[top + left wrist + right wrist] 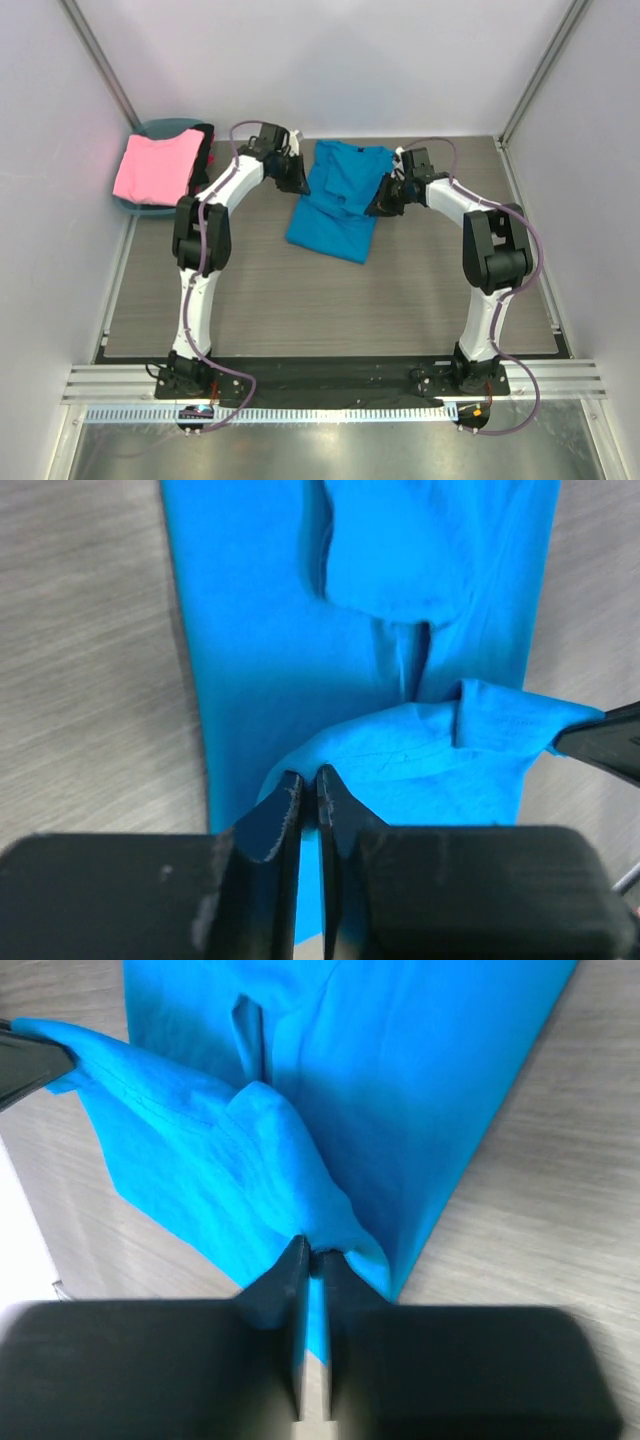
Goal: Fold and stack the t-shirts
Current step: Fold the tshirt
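The bright blue t-shirt [335, 215] lies half folded on the far part of the table, a narrow strip running toward the arms. My left gripper [293, 175] is at its far left edge, my right gripper [385, 200] at its far right edge. In the left wrist view the left gripper [310, 780] has its jaws nearly together on a raised fold of the blue t-shirt [290, 660]. In the right wrist view the right gripper [312, 1252] has its jaws nearly together on a bunched corner of the blue t-shirt [400, 1090]. A pink t-shirt [155, 165] and a dark t-shirt [207, 150] rest on the basket.
The round teal basket [160, 127] stands in the far left corner against the wall. White walls close in the table [300, 300] on three sides. The arm bases and a rail run along the near edge.
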`<state>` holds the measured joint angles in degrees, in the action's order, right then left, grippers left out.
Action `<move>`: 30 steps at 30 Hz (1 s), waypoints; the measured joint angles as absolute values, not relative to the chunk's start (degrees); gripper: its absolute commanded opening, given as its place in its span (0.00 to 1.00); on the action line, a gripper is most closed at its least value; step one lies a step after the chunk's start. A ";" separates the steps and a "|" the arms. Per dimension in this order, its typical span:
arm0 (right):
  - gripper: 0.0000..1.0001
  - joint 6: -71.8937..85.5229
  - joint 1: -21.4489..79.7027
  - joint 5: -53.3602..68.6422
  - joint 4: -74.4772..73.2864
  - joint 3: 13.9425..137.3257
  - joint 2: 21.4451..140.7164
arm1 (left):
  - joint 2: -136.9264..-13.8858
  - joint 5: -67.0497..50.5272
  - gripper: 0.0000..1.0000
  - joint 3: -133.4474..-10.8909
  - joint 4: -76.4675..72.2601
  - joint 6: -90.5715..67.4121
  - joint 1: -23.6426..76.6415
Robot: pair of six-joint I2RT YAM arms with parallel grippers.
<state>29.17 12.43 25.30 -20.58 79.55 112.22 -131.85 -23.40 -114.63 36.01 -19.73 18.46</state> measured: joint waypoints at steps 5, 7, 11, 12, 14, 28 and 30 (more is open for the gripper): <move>0.50 28.34 12.25 23.73 -20.14 80.84 113.32 | -132.49 -19.51 0.48 -115.66 35.55 -18.96 18.44; 0.53 27.97 12.21 23.42 -20.18 80.84 113.30 | -132.35 -17.30 0.53 -115.44 35.55 -19.14 18.39; 0.54 27.92 11.70 23.73 -20.16 79.40 111.85 | -129.62 -14.83 0.57 -111.33 35.99 -19.31 18.04; 0.55 28.21 11.57 24.14 -20.29 78.15 110.78 | -128.49 -14.81 0.57 -109.71 36.71 -19.31 17.87; 0.54 29.28 11.49 25.76 -20.53 74.67 107.87 | -125.99 -15.79 0.57 -106.87 38.65 -19.07 17.34; 0.54 40.77 12.21 33.91 -20.40 57.32 102.67 | -122.30 -26.92 0.63 -94.94 48.03 -16.49 15.46; 0.52 41.54 12.49 34.15 -19.68 57.56 103.20 | -122.30 -27.46 0.63 -94.15 48.38 -16.51 15.46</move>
<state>41.54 12.49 34.15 -19.68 57.56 103.20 -122.30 -27.46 -94.15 48.38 -16.51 15.46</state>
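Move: Both closed hands still hold the raised edge of the blue t-shirt. The left hand's next corner, the t-shirt's near left one, lies about 11 cm back, 4 cm to its left and 7 cm below. From the right hand the near right corner is about 12 cm back, 2 cm left and 6 cm below, and the collar some 15 cm ahead and 3 cm left, also 6 cm below. Both hands open, release the t-shirt's edge, then draw back about 12 cm and down towards its near corners. ##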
